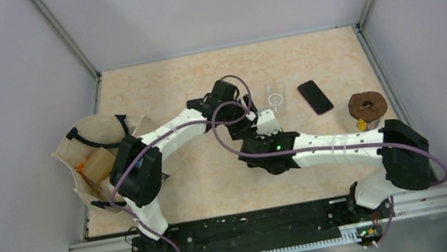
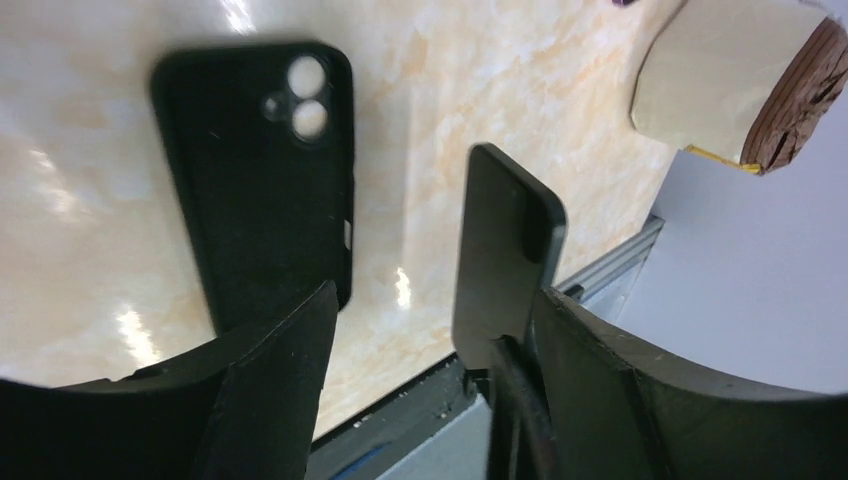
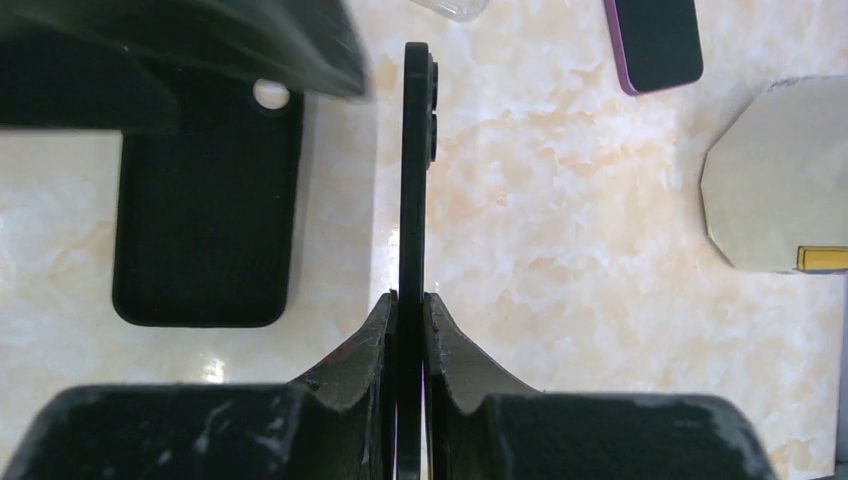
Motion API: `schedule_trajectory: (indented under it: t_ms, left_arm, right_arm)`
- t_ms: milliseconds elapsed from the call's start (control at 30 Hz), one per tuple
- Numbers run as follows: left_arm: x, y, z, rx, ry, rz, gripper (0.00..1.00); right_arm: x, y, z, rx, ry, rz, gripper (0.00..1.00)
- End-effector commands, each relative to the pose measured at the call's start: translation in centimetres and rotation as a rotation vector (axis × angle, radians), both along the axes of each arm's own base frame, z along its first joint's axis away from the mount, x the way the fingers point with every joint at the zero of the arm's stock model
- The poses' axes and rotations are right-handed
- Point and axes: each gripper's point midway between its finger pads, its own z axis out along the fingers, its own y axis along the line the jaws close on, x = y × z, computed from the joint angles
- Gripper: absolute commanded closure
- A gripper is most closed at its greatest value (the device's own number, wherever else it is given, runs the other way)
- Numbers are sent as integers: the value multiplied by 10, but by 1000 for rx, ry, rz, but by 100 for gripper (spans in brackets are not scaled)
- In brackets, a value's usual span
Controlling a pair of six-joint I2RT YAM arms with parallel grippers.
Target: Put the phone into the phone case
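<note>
In the right wrist view a dark phone [image 3: 415, 170] stands edge-on above the table, its lower end pinched by my right gripper [image 3: 411, 298], which is shut on it. To its left a black phone case [image 3: 205, 210] lies flat, its camera hole at the far end. My left gripper [image 2: 435, 295] is open and clear of the phone [image 2: 505, 250]. The phone shows just past the tip of the right-hand finger, with a wide gap to the other finger, and the case [image 2: 255, 180] lies beyond. From above, both grippers [image 1: 231, 107] [image 1: 260, 123] meet mid-table and hide the phone and case.
A clear case [image 1: 276, 98] and a second, purple-edged phone [image 1: 315, 97] lie just right of the grippers. A brown roll on a beige block [image 1: 367, 105] stands near the right wall. A cloth bag [image 1: 95, 154] sits at the left edge.
</note>
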Motion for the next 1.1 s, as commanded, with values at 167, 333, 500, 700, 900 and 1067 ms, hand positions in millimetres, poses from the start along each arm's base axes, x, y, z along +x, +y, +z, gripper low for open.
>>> schedule_trajectory:
  t_ms: [167,333,500,700,900,1067]
  left_arm:
    - [32,51,13,153,-184,33,24]
    - [31,69,-2,222,-178,43,32]
    - [23,81,-17,266,-169,44,41]
    - [12,98,-36,325,-147,52,49]
    - [7,100,-44,324,-133,38,55]
    - [4,99,-52,320,-119,34,58]
  right_arm:
    - [15,6,26,424,53,65,100]
    - [27,17,46,663,50,103,100]
    - [30,36,55,830,37,139,100]
    - [33,45,34,942,21,98,100]
    - [40,47,22,1006,-24,59,100]
    - [41,49,12,1042,-29,50,100]
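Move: The phone case lies open on the table, its middle about 3 cm ahead of the right hand, 7 cm to its left and 7 cm below; that hand already holds the phone on edge. From the same hand the clear case is some 19 cm ahead and 3 cm to the right, the purple-edged phone 18 cm ahead and 18 cm to the right. From the left hand, the phone case is straight below by roughly 8 cm, perhaps 1 cm to the right. The phone, still pinched in the right hand, rolls about 50 degrees, left side of the hand rising, so its lower long edge swings left over the phone case; the hand first shifts a little right and up, then goes left and down, ending some 3 cm left of its start. The left hand withdraws left about 10 cm and sinks to beside the phone case's left side, its fingers narrowing but staying open. ##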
